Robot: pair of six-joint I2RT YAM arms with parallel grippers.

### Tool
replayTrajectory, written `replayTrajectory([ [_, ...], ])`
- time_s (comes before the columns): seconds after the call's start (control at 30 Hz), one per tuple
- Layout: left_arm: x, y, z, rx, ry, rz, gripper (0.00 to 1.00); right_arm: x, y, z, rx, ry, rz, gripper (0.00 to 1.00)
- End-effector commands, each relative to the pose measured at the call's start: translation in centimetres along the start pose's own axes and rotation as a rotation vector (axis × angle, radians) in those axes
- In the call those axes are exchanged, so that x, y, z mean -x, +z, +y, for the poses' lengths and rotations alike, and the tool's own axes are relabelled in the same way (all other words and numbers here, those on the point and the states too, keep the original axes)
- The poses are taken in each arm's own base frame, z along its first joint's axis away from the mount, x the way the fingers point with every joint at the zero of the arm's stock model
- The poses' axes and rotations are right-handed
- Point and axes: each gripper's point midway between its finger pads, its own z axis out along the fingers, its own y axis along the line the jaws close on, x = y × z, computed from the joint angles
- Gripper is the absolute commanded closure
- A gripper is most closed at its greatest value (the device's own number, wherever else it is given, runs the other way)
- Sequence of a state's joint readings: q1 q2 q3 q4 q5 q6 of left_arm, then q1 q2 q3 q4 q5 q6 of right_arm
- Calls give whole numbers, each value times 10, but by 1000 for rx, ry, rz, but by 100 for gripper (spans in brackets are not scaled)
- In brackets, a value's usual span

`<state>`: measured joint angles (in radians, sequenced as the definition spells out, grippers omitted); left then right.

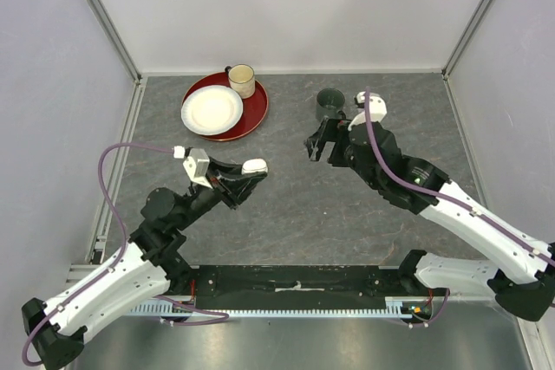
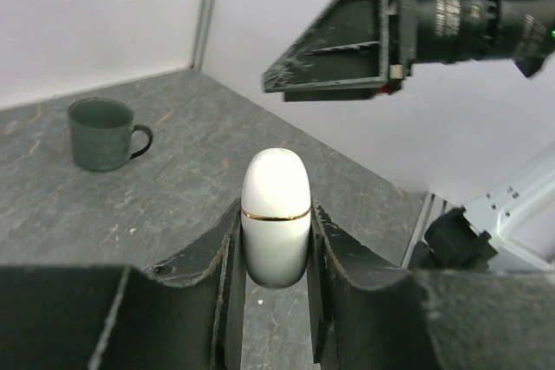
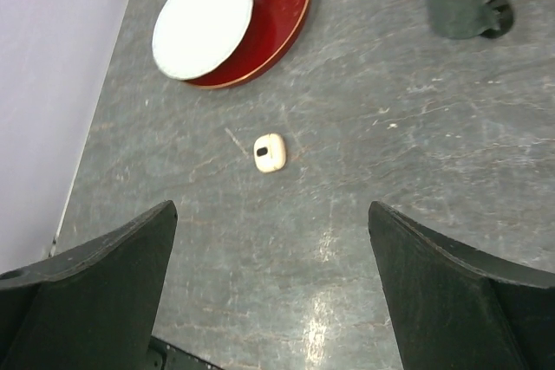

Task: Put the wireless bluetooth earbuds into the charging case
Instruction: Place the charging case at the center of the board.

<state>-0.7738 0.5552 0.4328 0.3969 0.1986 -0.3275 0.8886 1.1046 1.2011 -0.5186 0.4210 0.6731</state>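
My left gripper [image 1: 250, 172] is shut on the charging case [image 2: 276, 181], a white oval shell with a thin gold band, lifted off the table. The case [image 1: 255, 165] pokes out past the fingertips and its lid looks closed. One small pale peach earbud [image 3: 270, 153] with a dark spot lies alone on the grey tabletop, seen only in the right wrist view. My right gripper [image 3: 270, 207] hangs high above the table, well away from that earbud, jaws wide open and holding nothing. From above, the right gripper [image 1: 314, 146] sits to the right of the case.
A red plate [image 1: 254, 112] at the back left carries a white plate [image 1: 212, 110] and a cream mug [image 1: 242, 81]. A dark green mug [image 1: 330, 103] stands behind the right gripper. Grey walls close in the table on three sides.
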Motion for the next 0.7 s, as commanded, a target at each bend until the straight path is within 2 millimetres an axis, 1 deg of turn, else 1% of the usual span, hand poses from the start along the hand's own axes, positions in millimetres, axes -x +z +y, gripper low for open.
replayTrajectory([
  [0.0, 5, 1, 26, 201, -130, 48, 98, 4, 0, -19, -59, 51, -33, 2],
  [0.03, 7, 4, 26, 211, -141, 62, 98, 1, 1, -19, -54, 54, -21, 2],
  [0.07, -4, 9, 28, 224, -164, 109, 98, -1, 2, -18, -49, 58, -13, 2],
  [0.1, -13, 10, 30, 236, -177, 156, 98, -6, 4, -20, -52, 54, 1, 2],
  [0.13, -10, 15, 27, 228, -196, 167, 98, -9, 5, -18, -38, 55, 20, 2],
  [0.17, -25, 22, 27, 211, -214, 229, 98, -11, 6, -17, -35, 55, 30, 2],
  [0.2, -28, 25, 24, 193, -224, 251, 98, -13, 7, -18, -37, 59, 37, 2],
  [0.23, -27, 32, 20, 174, -235, 262, 98, -15, 7, -18, -32, 60, 45, 2],
  [0.27, -38, 37, 17, 150, -265, 307, 98, -15, 7, -19, -35, 61, 47, 2],
  [0.3, -43, 41, 17, 140, -281, 328, 98, -14, 6, -20, -35, 62, 43, 2],
  [0.33, -38, 48, 14, 117, -305, 328, 98, -14, 5, -21, -36, 64, 42, 2],
  [0.37, -40, 50, 12, 92, -329, 346, 98, -14, 5, -24, -46, 64, 41, 2],
  [0.4, -50, 55, 14, 88, -353, 373, 98, -11, 3, -25, -46, 67, 29, 2],
  [0.43, -47, 61, 11, 65, -379, 357, 98, -11, 1, -27, -50, 68, 26, 2],
  [0.47, -49, 63, 12, 53, -404, 366, 98, -11, 1, -32, -64, 67, 20, 2],
  [0.5, -60, 66, 18, 64, -436, 388, 98, -8, -3, -34, -64, 73, 8, 2],
  [0.57, -64, 71, 23, 66, -499, 384, 98, -7, -5, -41, -86, 75, -6, 2],
  [0.6, -77, 73, 29, 82, -531, 408, 98, -4, -8, -41, -82, 79, -17, 2],
  [0.63, -77, 76, 31, 87, -568, 396, 98, -3, -10, -42, -85, 82, -22, 2],
  [0.67, -81, 78, 34, 101, -591, 401, 98, -2, -12, -44, -86, 83, -27, 2],
])
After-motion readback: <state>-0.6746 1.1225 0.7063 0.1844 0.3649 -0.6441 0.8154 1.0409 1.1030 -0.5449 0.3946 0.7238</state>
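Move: The left hand already grips the closed white charging case; the clear board centre it is bound for lies about 11 cm ahead, 8 cm right and 27 cm below. The finished cream case lies some 13 cm ahead and 1 cm left of this hand, the green mug 27 cm ahead and 20 cm right, both well below. From the empty right hand the board centre is roughly 8 cm ahead, 5 cm left and 27 cm down. Left hand carries the gripped case down about 9 cm, rightward and forward, tipping downward; right hand drifts down-right. ##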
